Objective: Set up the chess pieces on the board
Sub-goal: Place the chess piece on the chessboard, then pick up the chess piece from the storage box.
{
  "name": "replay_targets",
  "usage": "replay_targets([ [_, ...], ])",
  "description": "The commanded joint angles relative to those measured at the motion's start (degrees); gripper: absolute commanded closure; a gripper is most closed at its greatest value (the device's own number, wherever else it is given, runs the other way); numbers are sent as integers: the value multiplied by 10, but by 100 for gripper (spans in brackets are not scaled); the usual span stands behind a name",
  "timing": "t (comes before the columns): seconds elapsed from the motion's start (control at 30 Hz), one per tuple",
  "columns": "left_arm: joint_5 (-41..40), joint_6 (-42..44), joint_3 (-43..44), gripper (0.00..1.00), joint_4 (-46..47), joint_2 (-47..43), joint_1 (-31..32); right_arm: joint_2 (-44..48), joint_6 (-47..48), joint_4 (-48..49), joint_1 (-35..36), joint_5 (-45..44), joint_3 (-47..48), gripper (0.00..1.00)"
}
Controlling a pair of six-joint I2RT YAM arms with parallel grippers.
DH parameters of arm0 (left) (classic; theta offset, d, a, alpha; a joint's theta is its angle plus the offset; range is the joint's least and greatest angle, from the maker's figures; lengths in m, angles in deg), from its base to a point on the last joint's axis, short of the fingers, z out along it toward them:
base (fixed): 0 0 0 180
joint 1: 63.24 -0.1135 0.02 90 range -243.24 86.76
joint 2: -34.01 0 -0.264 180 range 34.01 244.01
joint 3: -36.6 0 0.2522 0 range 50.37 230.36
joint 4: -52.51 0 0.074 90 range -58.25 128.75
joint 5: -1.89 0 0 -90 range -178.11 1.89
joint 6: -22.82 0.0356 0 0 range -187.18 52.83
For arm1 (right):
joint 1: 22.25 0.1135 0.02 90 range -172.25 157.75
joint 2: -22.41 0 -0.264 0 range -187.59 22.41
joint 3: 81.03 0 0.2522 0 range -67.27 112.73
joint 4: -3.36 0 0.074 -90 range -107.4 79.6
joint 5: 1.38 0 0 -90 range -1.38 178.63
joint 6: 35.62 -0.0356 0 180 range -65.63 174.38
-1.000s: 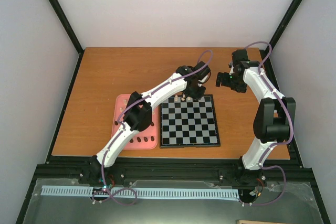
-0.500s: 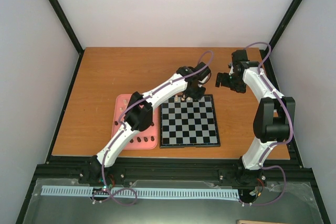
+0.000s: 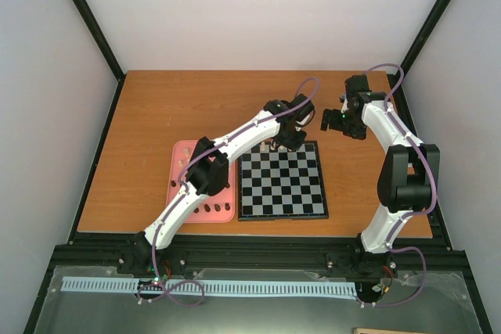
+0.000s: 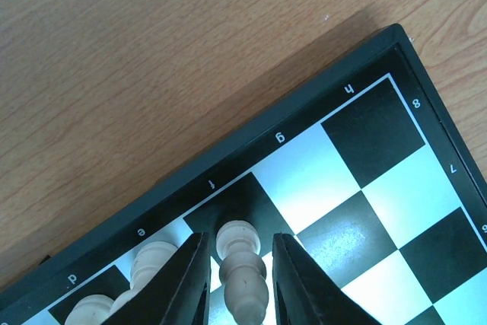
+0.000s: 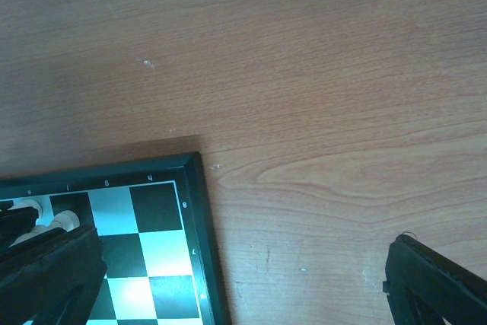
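The board (image 3: 283,181) lies mid-table, with black and pale squares. My left gripper (image 3: 283,145) hangs over its far edge. In the left wrist view a cream chess piece (image 4: 242,264) stands on the dark f square of the board (image 4: 380,180), between my left gripper's (image 4: 240,243) fingers. A narrow gap shows on each side of it, so the jaws are open. Three more cream pieces (image 4: 156,260) stand in the same row to its left. My right gripper (image 3: 333,120) hovers wide open beyond the board's far right corner (image 5: 190,161), holding nothing.
A pink tray (image 3: 185,152) lies left of the board, with dark pieces (image 3: 211,209) along its near end; my left arm crosses above it. Bare wooden table surrounds the board. Black frame rails run along the table edges.
My left gripper's jaws have parted slightly from the cream piece at the board's far row. Both arms have stayed nearly where they were.
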Motion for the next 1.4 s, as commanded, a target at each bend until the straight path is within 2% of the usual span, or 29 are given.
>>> replay_targets([
  [0.0, -4, 6, 23, 73, 2, 2, 6, -5, 5, 5, -5, 5, -2, 0],
  [0.33, 15, 4, 26, 65, 13, -21, 6, 0, 5, 3, -4, 10, 0, 0],
  [0.83, 30, -8, 15, 65, 18, -71, 6, 3, 1, 5, -4, 22, 8, 0],
  [0.97, 9, -13, 18, 64, 14, -99, 7, 5, 0, 6, -4, 23, 11, 0],
  [1.03, -14, -10, 18, 51, 11, -120, 6, 3, 1, 4, -4, 20, 13, 0],
  [1.1, -32, -11, 18, 48, 4, -137, -2, 1, 3, 1, -4, 19, 16, 0],
  [1.2, -41, -24, 15, 33, -18, -163, -29, 1, 5, 0, -4, 17, 21, 0],
  [1.27, -55, -30, -16, 32, -28, -193, -51, 1, 6, 0, -4, 16, 26, 0],
  [1.37, -92, -29, -84, 21, -26, -250, -84, 1, 9, -1, -4, 15, 32, 0],
])
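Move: The pale chess piece stands on the far-row square, third from the board's right side, right between the left hand's slightly parted fingers, its middle about 1 cm below. Level with it, the next pale piece is about 3 cm to the left and another about 6 cm; the board's far right corner is some 3 cm ahead and 9 cm right. From the right hand the chess piece lies about 14 cm left, 3 cm back and 7 cm lower. The chess piece is left standing as the left hand's already loosened fingers part a little more around it and then rise, slowly at first and then fast, about 15 cm up. Towards the top the hand swings some 5 cm left and slightly forward, its fingers tilting outward roughly 15 degrees and spreading wide. ##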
